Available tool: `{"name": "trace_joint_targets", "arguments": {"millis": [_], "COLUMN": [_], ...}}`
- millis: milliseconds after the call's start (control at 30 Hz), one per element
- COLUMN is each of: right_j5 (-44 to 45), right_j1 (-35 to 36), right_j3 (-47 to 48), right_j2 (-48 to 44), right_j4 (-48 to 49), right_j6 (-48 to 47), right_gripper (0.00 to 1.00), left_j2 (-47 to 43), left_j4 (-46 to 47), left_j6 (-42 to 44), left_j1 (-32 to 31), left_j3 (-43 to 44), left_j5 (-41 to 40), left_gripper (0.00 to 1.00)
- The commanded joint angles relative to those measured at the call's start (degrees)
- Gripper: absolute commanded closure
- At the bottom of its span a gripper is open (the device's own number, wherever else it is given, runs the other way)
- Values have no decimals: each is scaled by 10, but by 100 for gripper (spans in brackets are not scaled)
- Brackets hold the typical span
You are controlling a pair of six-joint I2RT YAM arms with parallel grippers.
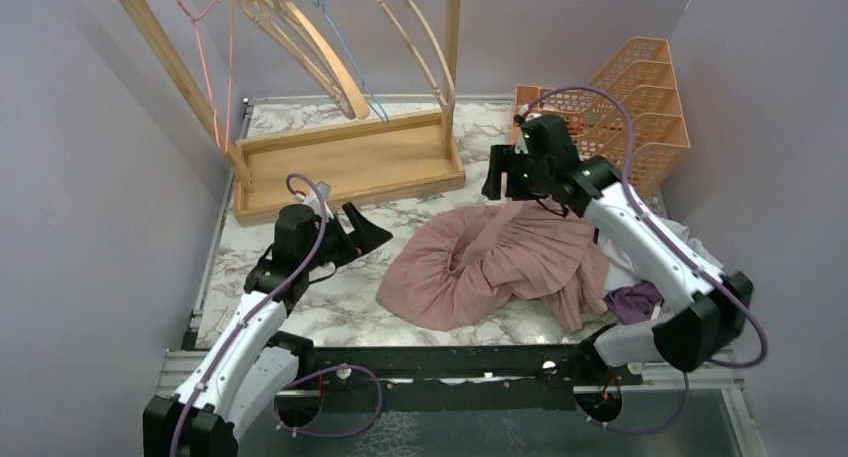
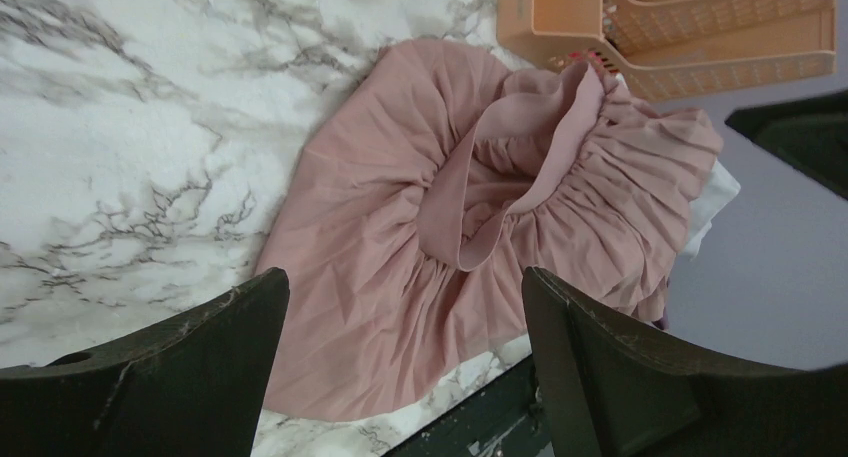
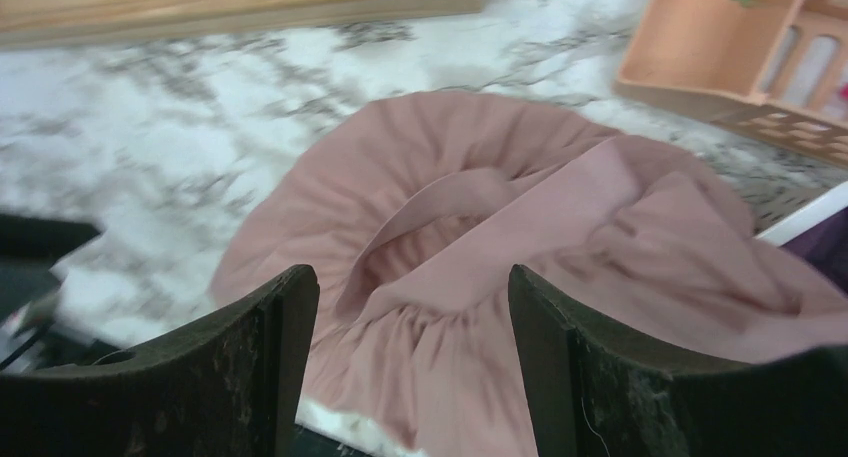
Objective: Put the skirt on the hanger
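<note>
The dusty-pink pleated skirt (image 1: pixel 495 262) lies crumpled on the marble table, its waistband (image 2: pixel 520 167) turned up in the middle. Wooden hangers (image 1: pixel 310 47) hang on a wooden rack at the back left. My left gripper (image 1: pixel 362 232) hovers open to the left of the skirt, with nothing between its fingers; in its wrist view the skirt (image 2: pixel 420 257) lies beyond the jaws. My right gripper (image 1: pixel 503 172) is raised above the skirt's far edge, open and empty. Its wrist view looks down on the skirt (image 3: pixel 470 277) and waistband.
The wooden rack base (image 1: pixel 350 162) stands at the back left, with thin wire hangers beside the wooden ones. An orange plastic basket (image 1: pixel 625 107) sits at the back right. White and purple clothes (image 1: pixel 640 292) lie under the right arm.
</note>
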Motion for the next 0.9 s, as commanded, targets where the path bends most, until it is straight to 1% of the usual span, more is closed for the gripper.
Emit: {"name": "trace_joint_targets", "arguments": {"millis": [0,100,167,233,333,367,400,467,600,700,867], "right_j5": [162,180,202,220,224,219,211,193,159,143,122], "right_j1": [1,1,0,1,1,0,0,0,0,0,0], "right_j3": [45,49,45,29,-4,-17,-29,-49,-80,-97,-104], "right_j2": [102,147,172,181,176,169,164,150,118,100,83], "right_j4": [-36,-23,-24,-21,-13,-9,-3,4,17,22,26], "right_j6": [-1,-8,-3,3,10,11,13,18,30,37,36], "right_gripper": [25,25,26,27,29,29,31,36,46,51,54], "left_j2": [59,115,158,203,277,303,333,384,444,466,495], "left_j4": [62,100,120,135,186,224,237,235,226,180,125], "left_j6": [-14,-24,-34,-41,-61,-68,-72,-68,-66,-51,-25], "left_j1": [-53,-120,-153,-178,-216,-229,-240,-257,-276,-279,-285], "left_j3": [-1,5,16,34,53,58,68,96,129,154,178], "left_j5": [48,19,-4,-21,-34,-27,-19,-15,-42,-79,-114], "left_gripper": [13,12,12,13,16,19,23,34,46,56,67]}}
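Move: The skirt lies spread on the table, its waistband opening upward between the hands. The band's left fold is about 18 cm to the left hand's right, 1 cm back and 12 cm below; its right stretch is some 4 cm to the right hand's left, level ahead and 13 cm below. From the right hand, the orange rack stands 18 cm ahead and 18 cm right, and the white basket 6 cm back and 24 cm right, both lower. The skirt's waistband is approached at both ends. The left hand sweeps some 16 cm right and 10 cm down to its left fold, fingers tipping down and swinging clockwise, narrowing from nearly wide to about a third open around the band. The right hand drops about 13 cm, going 4–5 cm forward and back again while drifting left, then eases up 1 cm with its fingers half closed over the cloth. ##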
